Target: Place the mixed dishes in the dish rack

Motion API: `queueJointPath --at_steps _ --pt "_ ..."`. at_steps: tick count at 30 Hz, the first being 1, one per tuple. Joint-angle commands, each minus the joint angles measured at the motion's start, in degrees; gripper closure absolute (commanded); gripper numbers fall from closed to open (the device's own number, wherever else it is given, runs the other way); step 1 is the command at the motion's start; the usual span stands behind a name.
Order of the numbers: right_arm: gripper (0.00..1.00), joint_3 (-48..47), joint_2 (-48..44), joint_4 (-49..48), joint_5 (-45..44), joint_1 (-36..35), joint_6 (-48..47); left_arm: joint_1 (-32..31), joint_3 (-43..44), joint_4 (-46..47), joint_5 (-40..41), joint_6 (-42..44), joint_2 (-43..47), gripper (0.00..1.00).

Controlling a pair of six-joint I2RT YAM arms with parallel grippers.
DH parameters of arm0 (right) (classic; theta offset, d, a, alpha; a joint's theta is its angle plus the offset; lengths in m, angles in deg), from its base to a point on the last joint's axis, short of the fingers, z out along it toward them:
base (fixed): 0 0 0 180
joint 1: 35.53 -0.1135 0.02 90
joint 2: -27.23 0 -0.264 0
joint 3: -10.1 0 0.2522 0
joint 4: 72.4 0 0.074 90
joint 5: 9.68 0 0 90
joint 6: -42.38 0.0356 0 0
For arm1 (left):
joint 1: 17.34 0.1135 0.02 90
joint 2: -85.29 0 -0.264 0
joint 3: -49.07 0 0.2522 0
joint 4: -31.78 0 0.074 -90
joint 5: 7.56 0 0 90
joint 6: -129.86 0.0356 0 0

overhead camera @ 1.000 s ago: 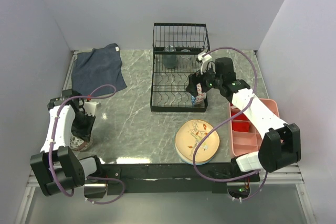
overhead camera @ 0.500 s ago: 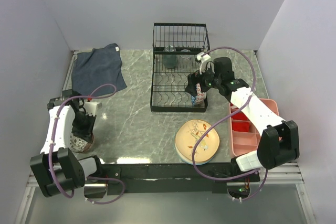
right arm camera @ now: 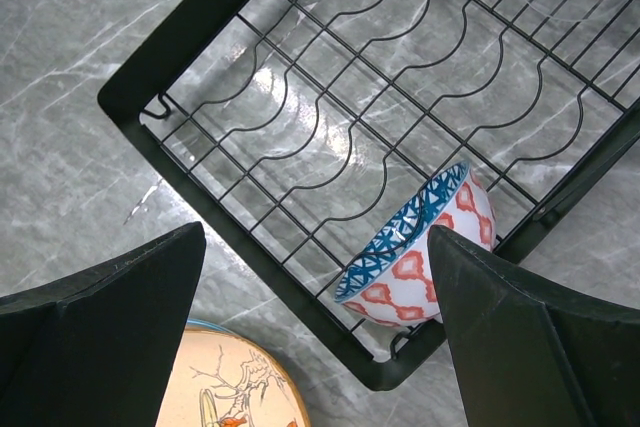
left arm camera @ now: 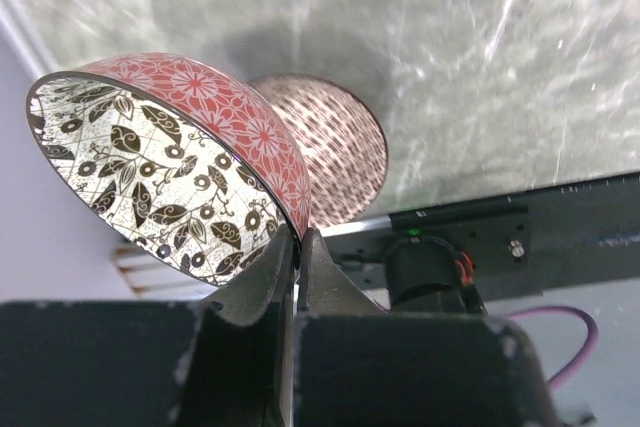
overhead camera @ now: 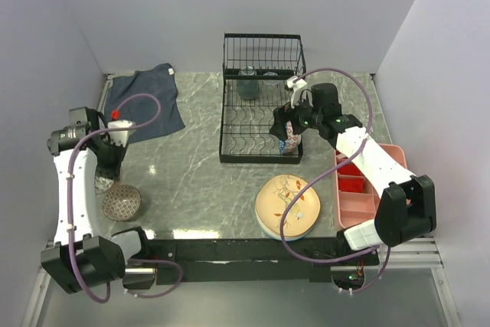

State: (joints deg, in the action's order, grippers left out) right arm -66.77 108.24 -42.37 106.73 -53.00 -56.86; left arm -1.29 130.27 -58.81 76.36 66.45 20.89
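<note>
My left gripper [left arm camera: 297,237] is shut on the rim of a red floral bowl [left arm camera: 225,107] with a leaf pattern inside, and holds it tilted above the table. Below it a brown-patterned bowl [left arm camera: 335,157] [overhead camera: 122,202] rests on the marble near the front left edge. My right gripper [right arm camera: 315,237] [overhead camera: 287,132] hangs open over the front right corner of the black dish rack [right arm camera: 128,97] [overhead camera: 260,157]. There a blue-and-red patterned bowl [right arm camera: 430,247] leans on its side. The peach plate [overhead camera: 288,205] [right arm camera: 230,387] lies in front of the rack.
A clear glass [overhead camera: 247,82] stands at the back of the rack. The dark blue cloth [overhead camera: 143,101] lies at the back left. The pink compartmented tray [overhead camera: 367,189] sits at the right edge, under the right arm.
My left gripper has closed on the red bowl's rim and lifted it off the brown-patterned bowl, rising and swinging back. The right arm has barely moved.
</note>
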Motion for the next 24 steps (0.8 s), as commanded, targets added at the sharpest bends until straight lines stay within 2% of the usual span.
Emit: queueJointPath --at_steps 1,4,5,10,13,16,17,20,21,23,24 --pt "0.0 -4.12 1.16 -0.37 0.22 0.16 0.44 0.12 7.86 -2.0 -5.22 2.76 -0.19 0.99" --pt "0.0 -5.88 1.08 1.82 -2.41 0.33 -0.26 -0.14 12.17 -1.3 -18.4 3.46 -4.67 0.99" --pt "0.0 -6.23 0.56 2.09 -3.03 0.6 -0.61 -0.41 13.06 0.01 -25.05 2.86 -6.94 0.99" --pt "0.0 -6.5 -3.58 5.6 -7.59 3.76 -1.22 -2.07 18.68 5.29 -43.1 0.92 -14.07 0.99" --pt "0.0 -5.54 -6.12 7.1 -11.54 5.77 -2.1 -3.91 17.47 12.13 -54.18 -1.53 -17.51 0.99" --pt "0.0 -6.14 -7.8 9.21 -14.97 9.02 -3.5 -6.9 13.7 25.3 -63.07 -9.34 -19.79 0.99" --pt "0.0 -6.49 -7.97 9.91 -18.56 9.73 -3.86 -7.78 12.64 33.6 -64.91 -11.89 -20.84 0.99" --pt "0.0 -9.21 -7.89 13.34 -24.02 14.12 -4.56 -11.3 7.55 48.57 -69.58 -25.23 -22.34 0.99" --pt "0.0 -9.92 -7.54 15.52 -24.74 15.27 -4.56 -12.18 3.35 63.16 -70.28 -36.06 -22.43 0.99" --pt "0.0 -11.42 -7.36 17.12 -27.54 17.2 -4.91 -14.64 -1.67 79.83 -69.85 -47.71 -22.26 0.99" --pt "0.0 -11.68 -7.53 18.0 -28.25 17.21 -5.18 -15.43 -6.74 99.49 -69.42 -60.47 -22.61 0.99"
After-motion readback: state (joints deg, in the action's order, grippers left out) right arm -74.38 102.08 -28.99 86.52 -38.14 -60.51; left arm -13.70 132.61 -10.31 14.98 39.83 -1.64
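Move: The left hand already holds the pink bowl by its rim, bound for the dish rack, whose middle lies some 38 cm to its right, 17 ahead and 14 below. The last bowl sits about 6 cm back and 4 left, the blue cloth 23 ahead and 3 right. For the right hand, the rack's middle is about 2 cm ahead and 4 left, the blue-and-red bowl 4 back and 4 right, and the pink tray 18 back and 28 right. Keeping its pinch on the pink bowl's rim, the left hand lifts a little, then sweeps about 20 cm right and 16 forward towards the rack, rolling some 60 degrees so its downward fingers swing to point right at it. The empty right hand, fingers still wide open, clears out to its right by about 16 cm, rising slightly and turning clockwise about 30 degrees. ##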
